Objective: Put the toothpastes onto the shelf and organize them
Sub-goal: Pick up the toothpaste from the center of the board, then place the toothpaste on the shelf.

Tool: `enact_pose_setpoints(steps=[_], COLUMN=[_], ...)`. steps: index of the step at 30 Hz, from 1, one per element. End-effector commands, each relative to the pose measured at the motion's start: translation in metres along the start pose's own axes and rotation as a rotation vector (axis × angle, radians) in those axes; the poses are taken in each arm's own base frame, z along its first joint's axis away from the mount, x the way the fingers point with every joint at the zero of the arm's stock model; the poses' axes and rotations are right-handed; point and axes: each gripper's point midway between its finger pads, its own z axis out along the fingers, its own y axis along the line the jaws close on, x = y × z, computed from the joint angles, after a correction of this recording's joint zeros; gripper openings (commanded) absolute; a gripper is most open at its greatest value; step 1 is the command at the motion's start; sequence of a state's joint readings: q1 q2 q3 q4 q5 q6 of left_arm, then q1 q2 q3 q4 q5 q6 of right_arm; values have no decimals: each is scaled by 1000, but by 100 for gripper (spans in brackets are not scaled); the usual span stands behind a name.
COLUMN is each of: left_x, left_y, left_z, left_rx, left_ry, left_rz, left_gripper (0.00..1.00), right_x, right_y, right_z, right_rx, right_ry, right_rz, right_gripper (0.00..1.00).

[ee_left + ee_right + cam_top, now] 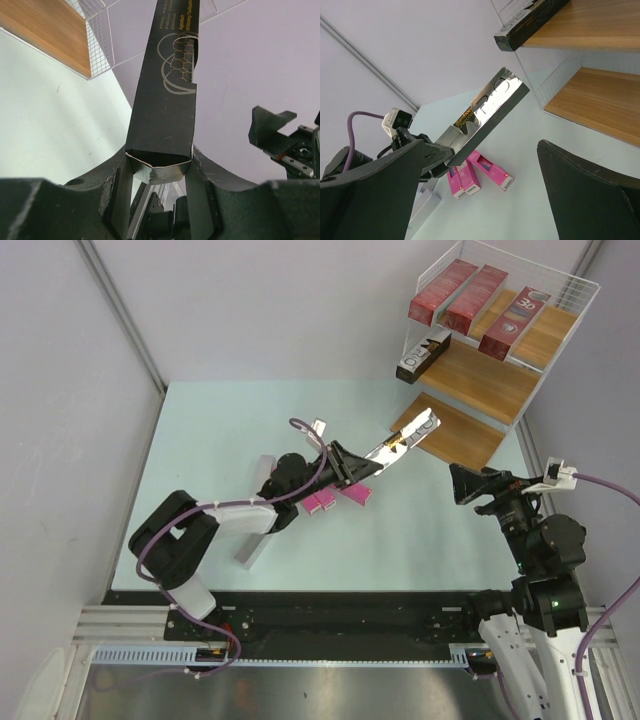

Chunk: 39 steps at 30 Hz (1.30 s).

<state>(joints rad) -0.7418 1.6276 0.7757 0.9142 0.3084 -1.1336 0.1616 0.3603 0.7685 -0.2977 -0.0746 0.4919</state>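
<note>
The white wire shelf (500, 380) stands at the far right. Three dark red toothpaste cartons (470, 295) lie on its top board and one silver-and-black carton (425, 352) on the middle board. My left gripper (362, 464) is shut on the end of another silver carton (402, 442), held in the air and pointing at the lowest board (462, 435). The left wrist view shows that carton (167, 90) between the fingers (200, 185). Three pink cartons (338, 499) lie on the table under it. My right gripper (456, 485) is open and empty, right of the held carton (485, 112).
A third silver carton (252, 545) lies on the table beside the left arm, also in the right wrist view (422, 205). The pink cartons (477, 175) sit close together. Grey walls close in the table on the left and at the back.
</note>
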Motion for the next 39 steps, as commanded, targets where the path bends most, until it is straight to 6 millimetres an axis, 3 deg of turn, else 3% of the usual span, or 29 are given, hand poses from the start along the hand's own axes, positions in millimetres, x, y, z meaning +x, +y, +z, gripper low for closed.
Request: enact_pose_setpoints(steps=[1,6,7,9,10,17,18,20,21,23,25,26,27,29,30,32,39], left_x=[-22,-29,-36,-35,-42,-58,-64,-66,-74,-75,-84,-83,-92,-89,-98,-98,-120], left_y=[-49,-49,-59,-47,-60,-59,-67,-59,-67,-56,-65,-51,-65,-47,-59,-48,-41], left_z=[23,46,53,68,78,127,133,143,149,161,173,182,187,198,202,209,211], left_rx=[170,173,191,155,187,176,186,171,175,143,145,114,134,94,116,91,54], left_ry=[-66,-70,-81,-64,-70,-78,-88,-94,-106,-104,-113,-115,-125,-114,-130,-127,-210], left_rz=[24,18,24,16,25,-13,-9,-18,-13,-19,-23,-41,-40,-63,-61,-75,-98], left_gripper=[0,0,0,0,0,0,0,0,0,0,0,0,0,0,0,0,0], right_x=[-13,-19,-19,-21,-22,-28,-29,-30,-31,-32,-34,-36,-36,-37,-38,-39,-42], right_y=[1,0,1,1,2,6,6,5,6,4,1,0,1,2,1,-1,-7], right_z=[-6,-10,-11,-11,-11,-12,-12,-13,-14,-16,-17,-18,-18,-20,-21,-24,-31], right_rx=[6,10,8,9,8,-2,-3,5,5,13,35,40,39,36,39,53,90], right_ry=[-57,-81,-82,-92,-94,-107,-110,-112,-116,-119,-130,-134,-133,-139,-140,-148,-159], right_rz=[-31,-41,-41,-41,-43,-39,-39,-45,-46,-47,-49,-49,-49,-50,-53,-52,-60], right_gripper=[100,100,99,99,99,98,98,98,98,98,98,98,98,98,98,98,98])
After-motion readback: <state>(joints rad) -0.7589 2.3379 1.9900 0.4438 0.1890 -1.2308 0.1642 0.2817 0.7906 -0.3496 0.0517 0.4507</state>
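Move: The left hand already holds a black toothpaste by its near end; the free place for it on the middle shelf lies about 24 cm ahead, 21 cm to the hand's right and 5 cm higher. The black toothpaste already shelved stands some 28 cm ahead, 14 cm right and 5 cm up, with the leftmost red toothpaste about 17 cm above that one and slightly farther out. For the empty right hand the free place is roughly 31 cm ahead, 4 cm right and 7 cm below. Forward and to its right in one steady sweep, some 16 cm out and 15 cm across, the left hand carries the black toothpaste to the middle shelf, rising about 7 cm on the way and dipping a little at the end. Its fingers keep their grip and the wrist barely turns. The open right hand eases about 3 cm back and right. ##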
